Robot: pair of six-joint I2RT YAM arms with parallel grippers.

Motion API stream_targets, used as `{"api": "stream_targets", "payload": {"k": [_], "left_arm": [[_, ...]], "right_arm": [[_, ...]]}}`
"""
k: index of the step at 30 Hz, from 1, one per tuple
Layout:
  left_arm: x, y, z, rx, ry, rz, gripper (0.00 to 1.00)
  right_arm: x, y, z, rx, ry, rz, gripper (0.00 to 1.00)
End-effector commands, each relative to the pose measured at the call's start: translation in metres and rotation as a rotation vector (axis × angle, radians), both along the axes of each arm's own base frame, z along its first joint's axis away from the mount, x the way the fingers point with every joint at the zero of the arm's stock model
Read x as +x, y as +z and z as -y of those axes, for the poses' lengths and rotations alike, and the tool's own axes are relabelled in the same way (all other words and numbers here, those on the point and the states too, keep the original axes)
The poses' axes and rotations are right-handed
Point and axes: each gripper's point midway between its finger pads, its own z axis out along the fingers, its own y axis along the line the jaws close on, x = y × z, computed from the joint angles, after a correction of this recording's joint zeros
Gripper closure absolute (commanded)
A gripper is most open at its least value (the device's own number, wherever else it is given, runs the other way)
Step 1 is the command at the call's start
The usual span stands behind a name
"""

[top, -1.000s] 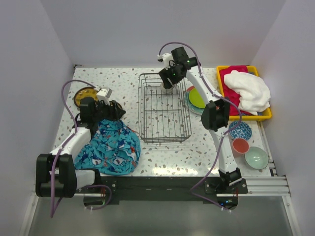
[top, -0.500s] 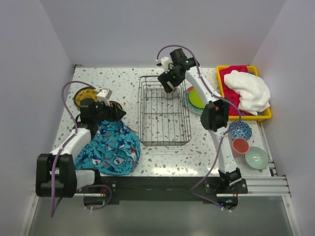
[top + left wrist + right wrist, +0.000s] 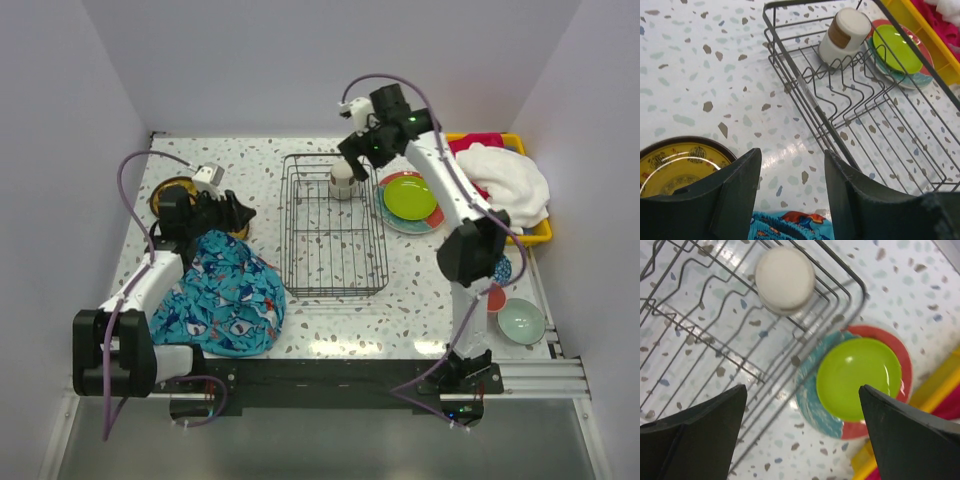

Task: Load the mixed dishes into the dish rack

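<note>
The dark wire dish rack [image 3: 334, 232] stands mid-table. A cream cup [image 3: 342, 180] sits upside down in its far right corner, also seen in the right wrist view [image 3: 785, 277] and the left wrist view [image 3: 842, 35]. My right gripper [image 3: 363, 147] hangs above and just right of the cup, wide open [image 3: 802, 390] and empty. Below it a lime-green plate [image 3: 858, 377] lies on a teal-and-red plate [image 3: 810, 390] beside the rack. My left gripper [image 3: 236, 212] is open and empty [image 3: 792, 160], low over the table beside a yellow-olive plate [image 3: 675, 167].
A blue patterned cloth [image 3: 225, 295] lies heaped at the front left, under the left arm. At the back right, a yellow tray [image 3: 540, 235] holds a white towel [image 3: 510, 185]. A pink cup [image 3: 492, 298] and a mint bowl [image 3: 521, 320] sit at the front right.
My right gripper has opened off the cream cup, leaving it in the rack, and has risen and swung right. My left gripper has edged slightly toward the back.
</note>
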Motion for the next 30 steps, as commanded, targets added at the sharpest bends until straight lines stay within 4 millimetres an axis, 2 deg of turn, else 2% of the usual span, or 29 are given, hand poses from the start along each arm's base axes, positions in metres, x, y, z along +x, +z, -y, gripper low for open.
{"api": "stream_targets", "payload": {"k": [1,2,3,4,5,6,7,11,14,18,24,27,30], "left_arm": [[0.021,0.046,0.001,-0.035,-0.001,0.112,0.42],[0.021,0.047,0.002,-0.041,-0.003,0.109,0.42],[0.022,0.047,0.003,-0.045,-0.006,0.099,0.42],[0.023,0.050,0.003,-0.045,-0.006,0.104,0.42],[0.023,0.050,0.003,-0.047,-0.009,0.101,0.42],[0.024,0.050,0.004,-0.047,-0.009,0.103,0.42],[0.023,0.048,0.003,-0.048,-0.007,0.101,0.42],[0.024,0.047,0.004,-0.056,-0.008,0.100,0.42],[0.023,0.041,0.006,-0.056,-0.018,0.089,0.42],[0.023,0.034,0.005,-0.056,-0.017,0.092,0.42],[0.020,0.029,0.005,-0.052,-0.015,0.096,0.42],[0.020,0.030,0.004,-0.045,-0.014,0.096,0.42],[0.020,0.031,0.004,-0.042,-0.010,0.097,0.42]], "right_arm": [[-0.063,0.041,0.103,-0.071,-0.200,-0.020,0.01],[-0.087,0.034,0.121,-0.123,-0.223,-0.089,0.02],[-0.108,0.043,0.136,-0.146,-0.232,-0.090,0.03],[-0.131,0.026,0.158,-0.185,-0.266,-0.171,0.04],[-0.152,0.021,0.173,-0.225,-0.288,-0.223,0.05],[-0.172,0.031,0.186,-0.235,-0.306,-0.199,0.06],[-0.192,0.016,0.205,-0.265,-0.349,-0.261,0.09],[-0.244,0.011,0.238,-0.285,-0.403,-0.333,0.18],[-0.277,0.002,0.236,-0.258,-0.356,-0.421,0.25],[-0.311,-0.015,0.222,-0.221,-0.216,-0.562,0.28],[-0.318,-0.039,0.226,-0.259,-0.131,-0.649,0.32],[-0.324,-0.050,0.225,-0.254,-0.115,-0.727,0.38],[-0.332,-0.056,0.224,-0.253,-0.103,-0.773,0.39]]}}
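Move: The upright pink cup lies well back and to the right of the open right hand: some 33 cm back, 28 cm right and 14 cm lower. The blue patterned bowl stands about 7 cm farther out than it, and the pale green bowl about 6 cm nearer the base and 7 cm to its right. The green plate is about 12 cm to the hand's right, 2 cm back and 16 cm down. From the left hand the cup is roughly 52 cm right, 19 cm back and 9 cm down. Back and to the right in one quick sweep of about 35 cm, the right hand arcs up away from the mug in the rack, past the plates, then sinks about 12 cm from its peak towards the pink cup, slowing. Its slanting fingers tip about 30 degrees to point nearly straight down and close partway, empty. The left hand bobs up about 3 cm, then settles half of that. ##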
